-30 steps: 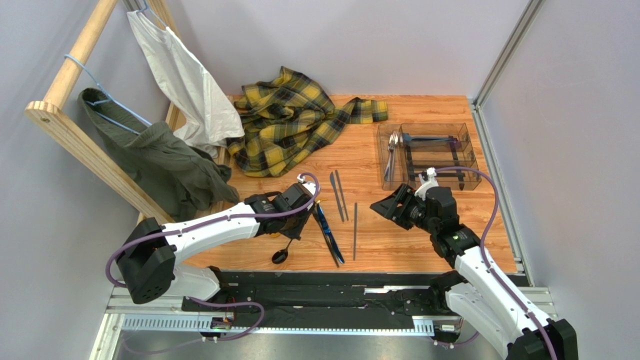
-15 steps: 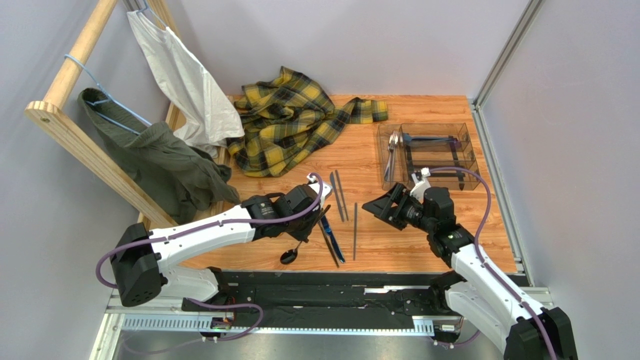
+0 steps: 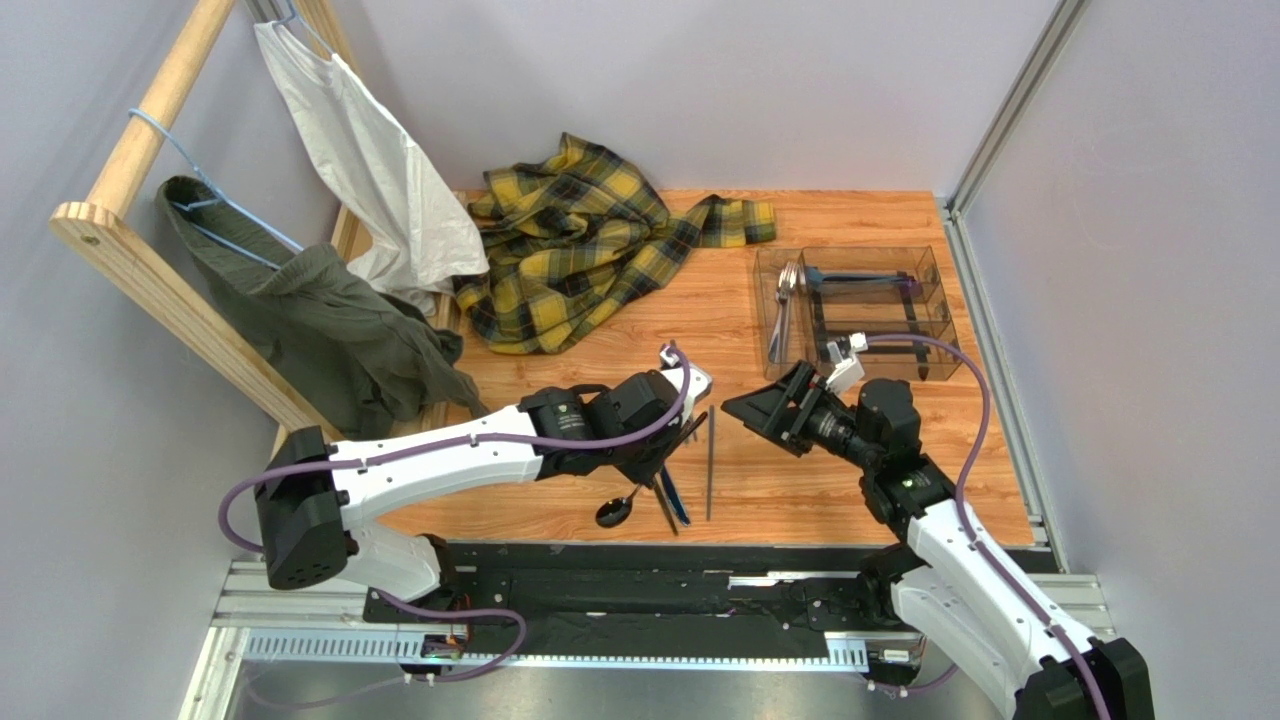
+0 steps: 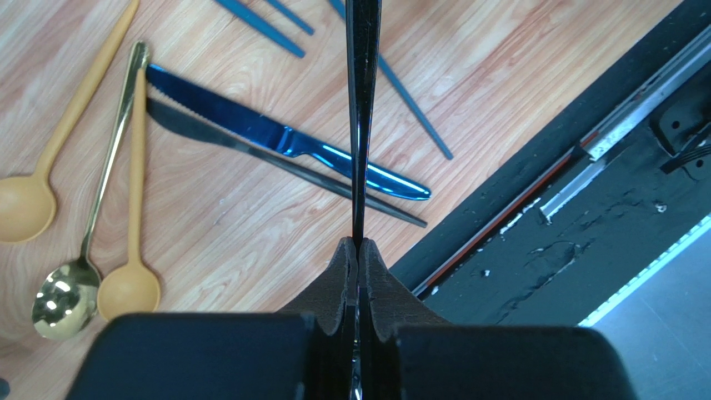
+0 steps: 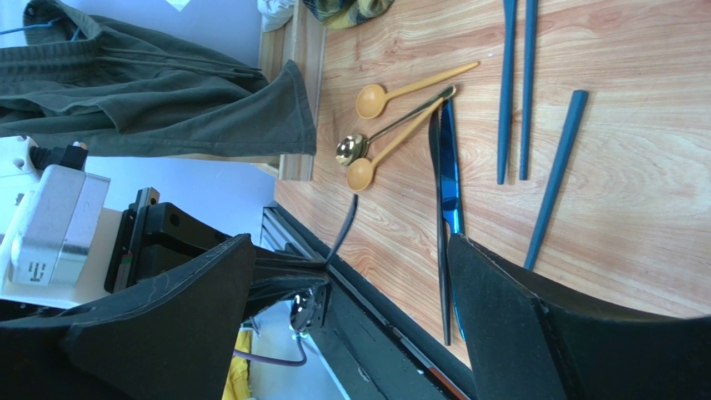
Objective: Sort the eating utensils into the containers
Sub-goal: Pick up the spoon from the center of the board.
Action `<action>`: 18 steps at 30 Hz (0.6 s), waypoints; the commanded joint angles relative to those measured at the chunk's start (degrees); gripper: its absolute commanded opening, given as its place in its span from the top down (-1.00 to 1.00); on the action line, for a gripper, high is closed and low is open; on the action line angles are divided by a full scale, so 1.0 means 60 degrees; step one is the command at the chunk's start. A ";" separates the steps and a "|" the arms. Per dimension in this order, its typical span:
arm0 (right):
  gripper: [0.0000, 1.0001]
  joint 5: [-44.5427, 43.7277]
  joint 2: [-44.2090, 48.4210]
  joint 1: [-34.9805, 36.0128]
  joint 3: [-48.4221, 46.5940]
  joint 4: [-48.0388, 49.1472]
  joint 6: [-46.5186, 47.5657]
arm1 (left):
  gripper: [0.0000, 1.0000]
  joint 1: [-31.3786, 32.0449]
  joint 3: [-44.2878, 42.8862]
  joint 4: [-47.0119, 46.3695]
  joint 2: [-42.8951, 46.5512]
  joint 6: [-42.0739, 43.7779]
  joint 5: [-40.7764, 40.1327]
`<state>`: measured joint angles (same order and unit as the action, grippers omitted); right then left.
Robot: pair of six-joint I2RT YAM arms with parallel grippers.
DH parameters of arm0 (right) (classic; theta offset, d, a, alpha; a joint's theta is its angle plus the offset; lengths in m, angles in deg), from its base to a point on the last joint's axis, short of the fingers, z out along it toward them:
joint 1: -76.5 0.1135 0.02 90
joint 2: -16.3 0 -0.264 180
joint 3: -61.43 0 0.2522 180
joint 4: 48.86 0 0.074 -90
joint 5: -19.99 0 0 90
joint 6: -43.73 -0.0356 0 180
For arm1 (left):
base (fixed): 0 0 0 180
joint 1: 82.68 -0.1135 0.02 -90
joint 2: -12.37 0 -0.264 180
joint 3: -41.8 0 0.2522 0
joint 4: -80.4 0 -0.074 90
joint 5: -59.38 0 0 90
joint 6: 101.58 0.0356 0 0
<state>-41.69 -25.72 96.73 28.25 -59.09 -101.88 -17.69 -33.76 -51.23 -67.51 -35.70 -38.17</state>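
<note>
My left gripper (image 4: 359, 243) is shut on the handle of a dark spoon (image 4: 362, 100), held well above the table. The spoon's bowl (image 3: 612, 513) hangs on the near side of the left gripper (image 3: 670, 438). Below it lie a blue knife (image 4: 284, 137), a dark knife (image 4: 275, 162), a gold spoon (image 4: 92, 217), two tan spoons (image 4: 50, 167) and teal sticks (image 5: 509, 83). My right gripper (image 3: 766, 408) stands wide open and empty, facing the left gripper (image 5: 349, 243). The clear container (image 3: 935, 293) at the back right holds silver forks (image 3: 784, 308) and dark pieces.
A yellow plaid shirt (image 3: 586, 240) lies at the back of the table. A wooden rack (image 3: 143, 263) on the left carries a green garment (image 3: 323, 323) and a white one (image 3: 368, 165). A black rail (image 3: 646, 563) runs along the table's near edge.
The left arm has carried the dark spoon to the right, toward the right gripper. The right gripper's jaws have spread wider.
</note>
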 commanded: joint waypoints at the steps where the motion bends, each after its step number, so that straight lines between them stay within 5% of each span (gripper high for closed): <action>1: -0.77 0.0378 0.0016 0.0071 0.0160 0.0803 -0.0427 | 1.00 0.0198 -0.0817 -0.0319 -0.0295 0.0050 0.0043; 6: -0.51 0.0539 -0.0160 0.0115 0.0146 0.0964 -0.0428 | 1.00 0.0213 -0.1198 -0.0348 -0.0427 -0.0008 0.0013; 14: -0.44 0.0555 -0.0394 0.0349 0.0278 0.1565 -0.0692 | 1.00 0.0315 -0.1550 -0.0378 -0.0618 0.0065 0.0189; 18: -0.20 0.0364 -0.0613 0.0525 0.0292 0.1769 -0.0765 | 1.00 0.0359 -0.1594 -0.0363 -0.0618 0.0050 0.0160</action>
<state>-38.94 -28.25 98.72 29.85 -52.95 -105.40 -16.07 -40.64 -52.13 -71.14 -35.67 -37.71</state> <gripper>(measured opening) 0.647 0.008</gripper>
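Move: The left gripper still holds the black spoon, its handle pointing forward and right; the right gripper it is taken to is about 14 cm to its right, 6 cm ahead and 3 cm higher. The blue knife lies some 3 cm ahead, 2 cm right and 14 cm below the left hand. From the right hand the spoon handle is roughly 10 cm left, 3 cm back and about level; the lone blue chopstick is 5 cm left, 2 cm back and 17 cm below. Bring the left gripper about 3.5 cm right and 2.5 cm up, keeping its grip on the black spoon so the handle nears the right fingers. Meanwhile ease the right gripper left some 1.5 cm and slightly back to meet it, narrowing its wide-open fingers partway but not shutting them. ##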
